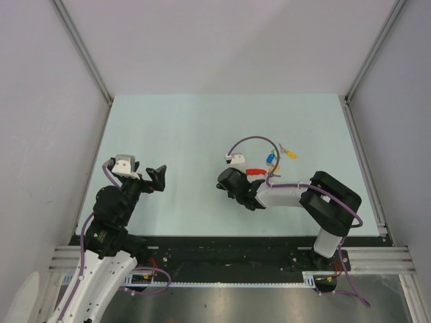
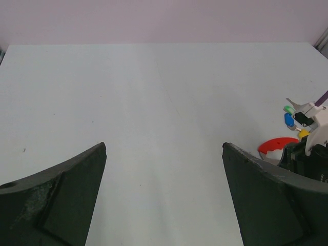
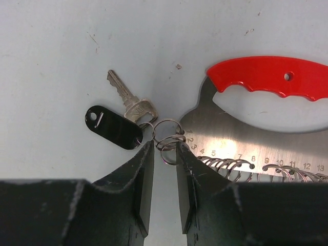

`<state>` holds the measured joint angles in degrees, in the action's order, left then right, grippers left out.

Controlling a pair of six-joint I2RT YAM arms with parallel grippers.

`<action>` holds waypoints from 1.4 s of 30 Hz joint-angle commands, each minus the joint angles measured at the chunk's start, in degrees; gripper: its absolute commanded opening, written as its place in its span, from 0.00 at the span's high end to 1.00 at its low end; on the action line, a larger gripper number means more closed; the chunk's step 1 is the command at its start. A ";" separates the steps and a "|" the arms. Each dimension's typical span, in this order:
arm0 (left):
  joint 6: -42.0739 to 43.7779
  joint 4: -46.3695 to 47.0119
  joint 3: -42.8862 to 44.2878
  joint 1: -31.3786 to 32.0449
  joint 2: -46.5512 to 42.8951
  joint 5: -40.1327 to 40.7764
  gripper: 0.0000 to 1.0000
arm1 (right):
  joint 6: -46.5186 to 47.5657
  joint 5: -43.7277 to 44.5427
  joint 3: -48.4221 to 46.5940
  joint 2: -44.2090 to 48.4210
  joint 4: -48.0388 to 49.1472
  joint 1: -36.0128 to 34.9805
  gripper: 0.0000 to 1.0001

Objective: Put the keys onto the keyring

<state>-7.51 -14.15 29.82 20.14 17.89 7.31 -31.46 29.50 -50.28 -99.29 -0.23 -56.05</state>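
Note:
The keyring (image 3: 266, 77) is a red handle on a steel plate with numbered holes that carry small wire rings. It shows in the top view (image 1: 255, 172) and the left wrist view (image 2: 277, 145). A metal key (image 3: 128, 97) with a black tag (image 3: 114, 126) lies just left of the plate. My right gripper (image 3: 165, 148) has its jaws part open around a small wire ring (image 3: 169, 139) at the plate's corner. Blue (image 1: 271, 159) and yellow (image 1: 291, 153) keys lie beyond it. My left gripper (image 2: 164, 148) is open over bare table, far left (image 1: 159, 178).
A purple cable (image 1: 252, 140) loops over the right wrist, above the keys. Grey walls with metal rails (image 1: 87, 54) close in the table on three sides. The black front edge (image 1: 222, 242) runs by the arm bases.

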 commanded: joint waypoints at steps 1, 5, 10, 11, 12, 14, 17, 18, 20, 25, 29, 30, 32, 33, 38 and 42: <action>0.65 0.97 2.17 0.25 0.39 0.07 0.00 | 0.52 0.74 -1.93 -1.70 -0.39 -0.29 0.71; 0.74 0.88 2.17 0.34 0.74 0.07 0.00 | 1.75 -0.84 -3.07 -2.93 -1.26 -0.81 0.76; 0.83 0.88 2.26 0.34 1.09 0.07 0.00 | 5.87 -4.79 -3.16 -1.44 -2.32 -2.30 0.98; 0.83 0.79 2.26 0.25 1.18 0.07 0.00 | 6.93 -6.89 -3.16 -1.00 -2.49 -2.66 1.00; 0.83 0.88 2.26 0.25 1.27 -0.02 0.00 | 7.99 -7.86 -3.33 -0.48 -2.67 -3.09 1.00; 0.83 0.79 2.17 0.25 1.45 -0.02 0.00 | 11.49 -11.36 -3.33 1.54 -3.11 -4.58 1.00; 0.83 0.79 2.26 0.34 1.71 -0.45 0.00 | 16.05 -18.02 -3.51 4.88 -5.30 -5.47 1.00; 0.83 0.88 2.17 0.25 1.97 -0.46 0.00 | 17.47 -20.42 -3.51 5.67 -6.53 -5.56 1.00; 0.83 0.88 2.26 0.34 2.15 -0.72 0.00 | 20.72 -23.33 -3.42 7.52 -8.46 -5.65 1.00; 0.92 0.88 2.08 0.25 2.59 -0.90 0.00 | 22.32 -21.40 -0.53 9.28 -12.42 -3.81 1.00; 1.18 1.23 2.08 0.25 2.94 -2.21 0.00 | 21.88 -26.06 2.64 13.31 -10.06 -1.61 1.00; 1.35 1.41 1.99 0.25 3.11 -3.78 0.00 | 21.97 -26.68 2.82 14.11 -9.79 -1.00 1.00; 1.88 2.28 1.90 0.25 3.38 -5.98 0.00 | 23.55 -28.35 3.08 15.61 -9.61 -0.47 1.00; 2.23 2.46 1.64 0.25 3.55 -8.43 0.00 | 23.99 -28.70 3.17 17.27 -9.61 -0.29 1.00; 3.11 3.60 1.47 0.25 4.52 -13.19 0.00 | 27.76 -30.54 3.52 20.62 -9.44 2.08 1.00; 4.95 4.92 1.03 0.25 4.87 -19.34 0.00 | 31.29 -31.60 3.52 23.08 -8.56 2.09 1.00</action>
<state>-5.50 -12.91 29.82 20.14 22.33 -3.81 -5.02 0.49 -46.68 -79.15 -11.07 -54.24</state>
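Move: The right hand's part-open fingers are already at the keyring on the left end of the ringed metal plate, about 1 cm ahead and 1 cm below. The black tag lies some 4 cm left and 1 cm ahead, the key 4 cm ahead and 4 cm left, and the red handle about 7 cm ahead and 7 cm right. From the left hand the keyring is roughly 23 cm right, 5 cm ahead and 24 cm below. Right fingers shut at the keyring, pull back about 7 cm, turning counter-clockwise, then rise; left hand drifts right. ##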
